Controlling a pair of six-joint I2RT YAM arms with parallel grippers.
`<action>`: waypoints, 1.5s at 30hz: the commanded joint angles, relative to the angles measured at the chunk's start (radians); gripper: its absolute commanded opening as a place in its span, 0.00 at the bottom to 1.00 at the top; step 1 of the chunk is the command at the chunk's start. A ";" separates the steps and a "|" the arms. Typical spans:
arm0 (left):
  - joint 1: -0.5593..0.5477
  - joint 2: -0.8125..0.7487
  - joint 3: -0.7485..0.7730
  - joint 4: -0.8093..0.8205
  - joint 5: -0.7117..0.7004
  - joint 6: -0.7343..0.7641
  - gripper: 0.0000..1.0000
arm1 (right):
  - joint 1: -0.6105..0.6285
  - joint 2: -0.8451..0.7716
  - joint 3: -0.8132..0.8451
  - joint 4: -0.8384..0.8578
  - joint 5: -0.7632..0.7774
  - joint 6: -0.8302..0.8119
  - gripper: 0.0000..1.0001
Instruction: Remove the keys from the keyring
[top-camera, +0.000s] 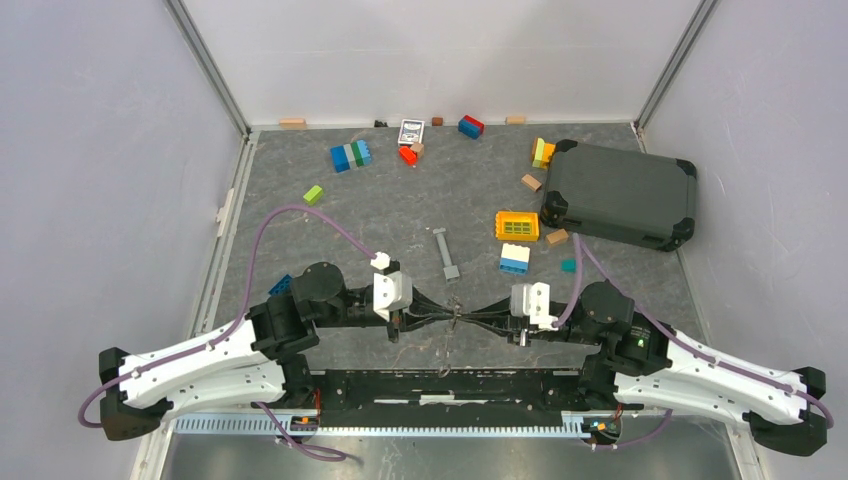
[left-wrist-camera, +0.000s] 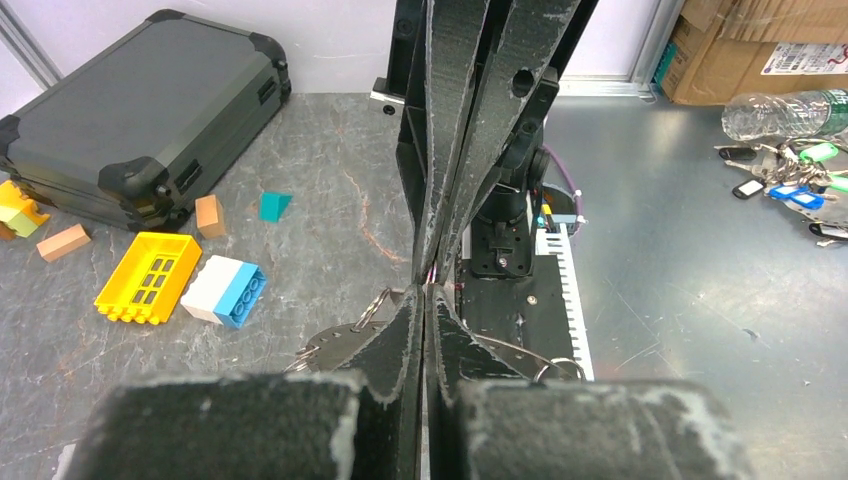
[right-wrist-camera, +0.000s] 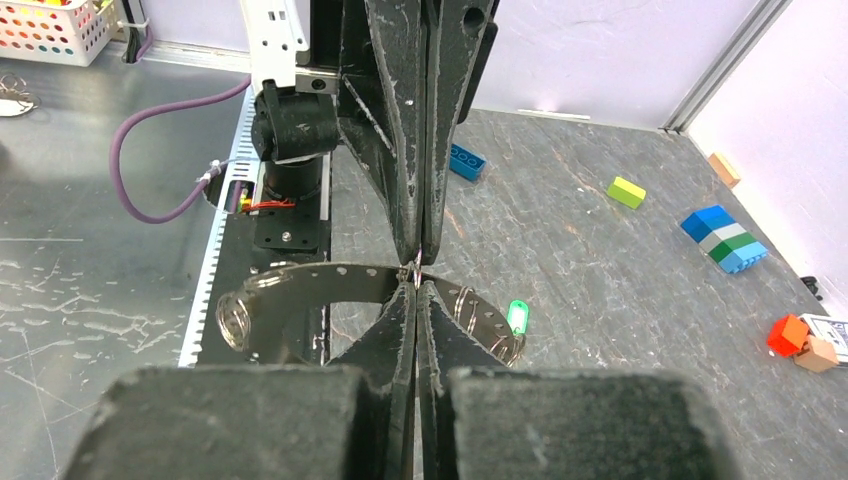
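Observation:
My left gripper (top-camera: 447, 316) and right gripper (top-camera: 466, 316) meet tip to tip above the near middle of the table. Both are shut on the keyring (top-camera: 456, 314), a thin wire that barely shows between the tips. In the left wrist view my left gripper (left-wrist-camera: 424, 292) has its jaws pressed together, and a small wire loop (left-wrist-camera: 372, 308) juts out beside them. The right wrist view shows my right gripper (right-wrist-camera: 416, 285) shut the same way. Thin silver keys (right-wrist-camera: 300, 278) with holes fan out below the tips, one with a green head (right-wrist-camera: 516, 316). The fingers hide where they join the ring.
A dark grey case (top-camera: 620, 193) lies at the back right. Ahead of the grippers are a yellow grid block (top-camera: 517, 225), a white and blue brick (top-camera: 515, 258) and a long grey metal bar (top-camera: 446, 252). Loose bricks (top-camera: 350, 156) lie along the back. A blue brick (top-camera: 281, 284) sits by the left arm.

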 joint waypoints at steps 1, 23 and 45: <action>0.000 -0.019 0.006 0.024 -0.010 -0.013 0.02 | 0.002 -0.004 0.057 0.038 0.015 -0.003 0.00; -0.001 -0.039 0.001 0.046 -0.037 -0.016 0.02 | 0.002 0.065 0.011 -0.034 -0.001 -0.049 0.00; 0.000 -0.044 -0.008 0.045 -0.041 -0.014 0.02 | 0.002 -0.022 -0.043 0.149 -0.007 0.012 0.30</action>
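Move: The small wire ring of the keyring sits where the fingertips meet, about 1 cm left of the right hand point, level with it. The big metal disc hangs from there, its middle about 2 cm back, 1 cm left and 3 cm below; a cluster of split rings on its rear rim is some 6 cm back, 1 cm left and 2 cm below. From the left hand point, the small ring is about 1 cm to the right, straight across. The small wire ring stays in the left fingertips, which keep shut and shift barely half a centimetre, while the right fingertips come free of it. The right hand sinks roughly 4 cm, dipping its fingertips some 8 degrees, and opens to about a third near the bottom; it then rises about 4 cm, levelling out with the fingers open towards the ring. ##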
